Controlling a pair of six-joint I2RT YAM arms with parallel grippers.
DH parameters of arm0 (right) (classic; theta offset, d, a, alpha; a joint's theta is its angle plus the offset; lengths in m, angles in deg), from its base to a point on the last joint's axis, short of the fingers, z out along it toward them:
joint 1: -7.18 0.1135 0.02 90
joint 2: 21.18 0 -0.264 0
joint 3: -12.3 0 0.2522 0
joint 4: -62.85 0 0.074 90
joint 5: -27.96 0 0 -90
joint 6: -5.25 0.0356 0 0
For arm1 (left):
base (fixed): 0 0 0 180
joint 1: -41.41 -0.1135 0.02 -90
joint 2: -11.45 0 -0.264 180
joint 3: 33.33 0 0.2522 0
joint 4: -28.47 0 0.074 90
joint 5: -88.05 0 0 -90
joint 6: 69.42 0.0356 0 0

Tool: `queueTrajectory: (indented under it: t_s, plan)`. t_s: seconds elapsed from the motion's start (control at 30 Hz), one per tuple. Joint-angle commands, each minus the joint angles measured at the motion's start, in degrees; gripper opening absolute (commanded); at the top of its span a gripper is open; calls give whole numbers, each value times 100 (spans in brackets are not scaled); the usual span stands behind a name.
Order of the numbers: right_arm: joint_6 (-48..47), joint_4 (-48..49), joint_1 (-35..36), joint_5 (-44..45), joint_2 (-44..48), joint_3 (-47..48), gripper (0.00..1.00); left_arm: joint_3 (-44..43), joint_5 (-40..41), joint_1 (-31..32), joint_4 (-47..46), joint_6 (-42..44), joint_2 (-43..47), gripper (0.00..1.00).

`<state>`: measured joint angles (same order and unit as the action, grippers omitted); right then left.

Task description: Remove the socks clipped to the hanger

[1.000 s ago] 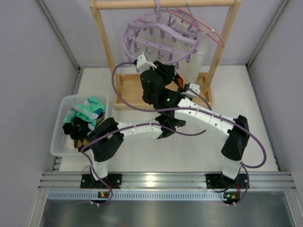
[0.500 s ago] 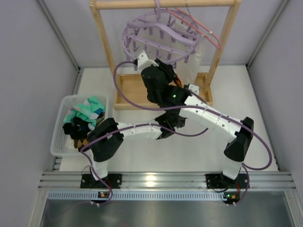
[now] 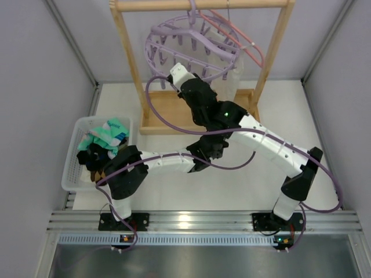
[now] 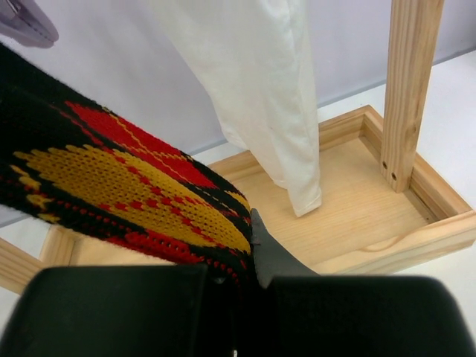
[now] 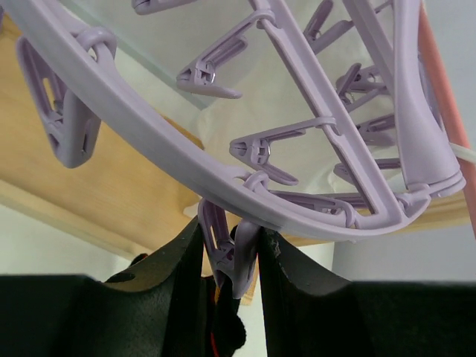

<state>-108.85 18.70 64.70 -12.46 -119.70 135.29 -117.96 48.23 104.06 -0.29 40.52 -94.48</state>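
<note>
The lavender ring hanger (image 3: 186, 47) hangs from the wooden rack; its ring and clips fill the right wrist view (image 5: 149, 126). My right gripper (image 5: 232, 249) is under the ring's near edge (image 3: 188, 81), shut on one dangling clip (image 5: 223, 245). That clip holds the black top of a sock (image 5: 229, 331). My left gripper (image 4: 242, 256) is below it (image 3: 210, 149), shut on the argyle sock (image 4: 126, 182), which is black with red and yellow diamonds and runs up to the left. Several removed socks (image 3: 107, 136) lie in the basket.
A white basket (image 3: 71, 168) stands at the left. The wooden rack frame (image 3: 130, 52) has a tray base (image 4: 357, 216). A white cloth bag (image 4: 260, 89) and a thin pink coat hanger (image 3: 250, 47) hang beside the ring. Grey walls close both sides.
My right gripper has turned, and the ring hanger has swung left and tilted with it. My left gripper has stayed low with the argyle sock.
</note>
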Motion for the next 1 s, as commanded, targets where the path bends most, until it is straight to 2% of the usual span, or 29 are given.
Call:
queueTrajectory:
  t_s: [0.0, 0.17, 0.37, 0.57, 0.67, 0.7, 0.73, 0.77, 0.83, 0.87, 0.93, 0.97]
  plan:
    - [379, -388, -109, -940, 412, 345, 0, 178, -394, -34, -221, -184, 354, 0]
    - [502, -555, -302, -1740, 614, 327, 0, 801, -771, -69, -230, -561, 547, 0]
    - [520, -907, -618, -2707, 624, 503, 0, 1189, -833, -157, -230, -887, 705, 0]
    - [590, -828, -680, -2743, 632, 512, 0, 1383, -676, -218, -213, -1001, 898, 0]
    - [687, -706, -689, -2603, 702, 398, 4, 1733, -220, -218, -82, -1194, 1344, 0]
    - [696, -609, -689, -2577, 729, 293, 7, 1856, -97, -218, 6, -1290, 1503, 0]
    - [748, -556, -689, -2516, 755, 214, 16, 2136, 157, -218, 225, -1509, 1688, 0]
    - [766, -399, -698, -2506, 851, 117, 34, 2252, 290, -218, 349, -1642, 1985, 0]
    - [880, -301, -689, -2506, 922, -112, 39, 2568, 527, -236, 830, -1975, 2295, 0]
    - [924, -292, -689, -2515, 992, -165, 48, 2630, 572, -297, 1025, -2264, 2522, 0]
    - [1056, -239, -689, -2585, 1071, -314, 53, 2727, 677, -376, 1464, -2678, 2717, 0]
    - [1108, -239, -689, -2629, 1167, -367, 58, 2736, 782, -455, 2040, -2845, 2822, 0]
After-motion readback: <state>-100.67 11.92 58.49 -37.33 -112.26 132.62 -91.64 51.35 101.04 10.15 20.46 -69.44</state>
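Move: My left hand has the argyle sock pinched. The clip that still bites the sock is about 8 cm to its left and 11 cm up, level in reach, squeezed between my right fingers. The white basket the sock goes to is some 45 cm to my left hand's left, 10 cm back and 22 cm down; the white cloth hangs roughly 13 cm ahead of that hand and 3 cm right. The hanger ring's centre is about 12 cm ahead of my right hand, 2 cm left and 4 cm higher. With my right fingers still squeezing the clip, I draw the sock down about 6 cm with my left hand, slightly back and left, then sweep left towards the basket some 10 cm, easing back and up a little, grip kept. My right hand stays nearly in place, turning some 20 degrees, mostly counter-clockwise and tipping down, and only at the end opens to let go of the clip. ##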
